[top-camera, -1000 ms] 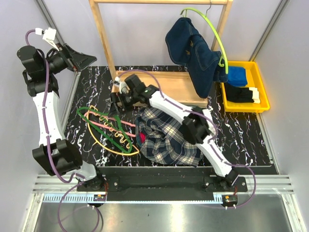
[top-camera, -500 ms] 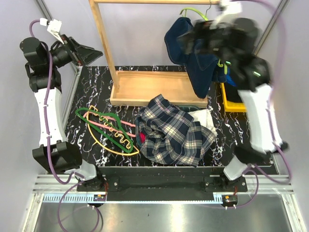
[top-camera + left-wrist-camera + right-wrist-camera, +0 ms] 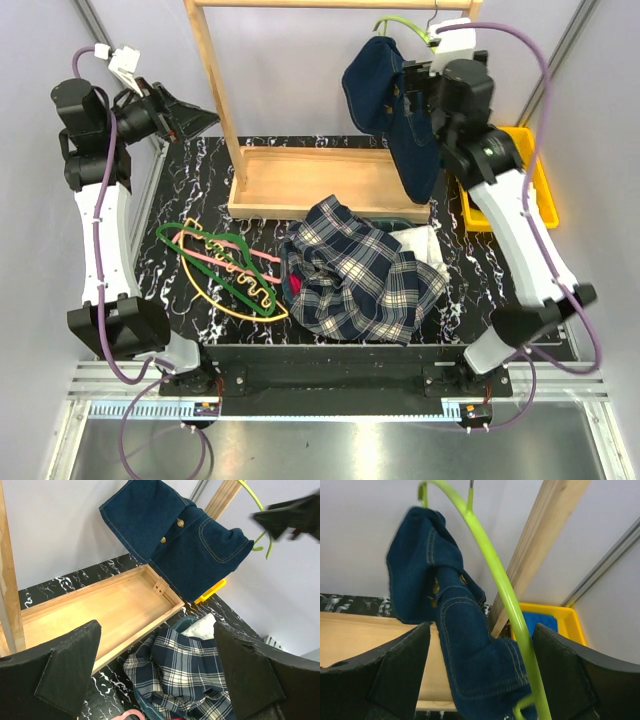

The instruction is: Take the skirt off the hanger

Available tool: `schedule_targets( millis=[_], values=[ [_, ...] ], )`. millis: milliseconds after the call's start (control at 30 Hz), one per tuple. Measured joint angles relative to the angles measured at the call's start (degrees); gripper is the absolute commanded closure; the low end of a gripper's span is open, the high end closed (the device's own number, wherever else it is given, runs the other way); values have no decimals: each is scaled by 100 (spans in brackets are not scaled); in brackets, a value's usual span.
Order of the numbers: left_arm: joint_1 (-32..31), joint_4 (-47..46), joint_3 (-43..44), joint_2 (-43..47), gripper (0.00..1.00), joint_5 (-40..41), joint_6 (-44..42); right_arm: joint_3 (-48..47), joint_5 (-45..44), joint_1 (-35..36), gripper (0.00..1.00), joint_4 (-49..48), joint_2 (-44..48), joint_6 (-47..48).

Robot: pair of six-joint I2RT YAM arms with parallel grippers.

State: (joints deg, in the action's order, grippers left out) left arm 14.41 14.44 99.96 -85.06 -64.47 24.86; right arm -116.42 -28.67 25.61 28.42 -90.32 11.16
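Note:
The plaid skirt lies in a crumpled heap at the table's middle, also seen in the left wrist view. The dark green hanger lies flat to its left, apart from it. My left gripper hangs high at the back left, open and empty, pointing sideways toward the rack. My right gripper is raised at the back right by the rack. Its jaws stand open, with the denim garment and the lime-green hanger in front of the gap.
A pink hanger and a pale yellow one lie tangled with the green hanger. A wooden rack with a tray base stands at the back. A yellow bin sits at the back right. Red cloth and white cloth peek from under the skirt.
My right arm has swung up from the table near the tray's front left to the denim garment on the rack. The left gripper has shifted slightly right. The skirt lies as before.

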Motion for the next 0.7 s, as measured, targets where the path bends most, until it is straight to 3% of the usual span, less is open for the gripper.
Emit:
schedule_targets(
  millis=[133, 267, 500, 700],
  values=[
    [0, 103, -48, 0, 1, -7, -146, -352, 146, -341, 10, -153, -706, 66],
    [46, 317, -63, -7, 1, -76, -293, -1471, 308, -605, 9, -299, -1390, 68],
    [195, 407, -153, -33, 1, -96, -391, -2361, 911, -741, 10, -424, -1633, -184],
    [197, 415, -153, -173, 1, -96, -404, -2577, 1475, -922, 12, -424, -1932, -599]
  ],
)
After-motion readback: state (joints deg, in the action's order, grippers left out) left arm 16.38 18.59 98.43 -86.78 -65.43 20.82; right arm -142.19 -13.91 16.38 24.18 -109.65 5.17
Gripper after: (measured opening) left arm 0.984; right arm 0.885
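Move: The neck of the lime hanger, with its hook over the rail, is roughly 12 cm ahead of my right hand, 3 cm left and 8 cm above. The denim skirt on it hangs with its middle some 12 cm ahead, 5 cm left and 8 cm below. The rack's right post stands about 13 cm ahead and 7 cm right, its top a little above me. From my left hand the hanger neck is some 15 cm ahead, 40 cm right and 10 cm up. With the fingers staying open, I push my right hand forward along the lime hanger's front arm, dipping slightly at first, then climb some 8 cm and ease forward again. I end about 9 cm farther out and 5 cm higher, close under the rail at the hanger's neck, fingers tipped up some 10 degrees. My empty left hand sinks about 3 cm. ##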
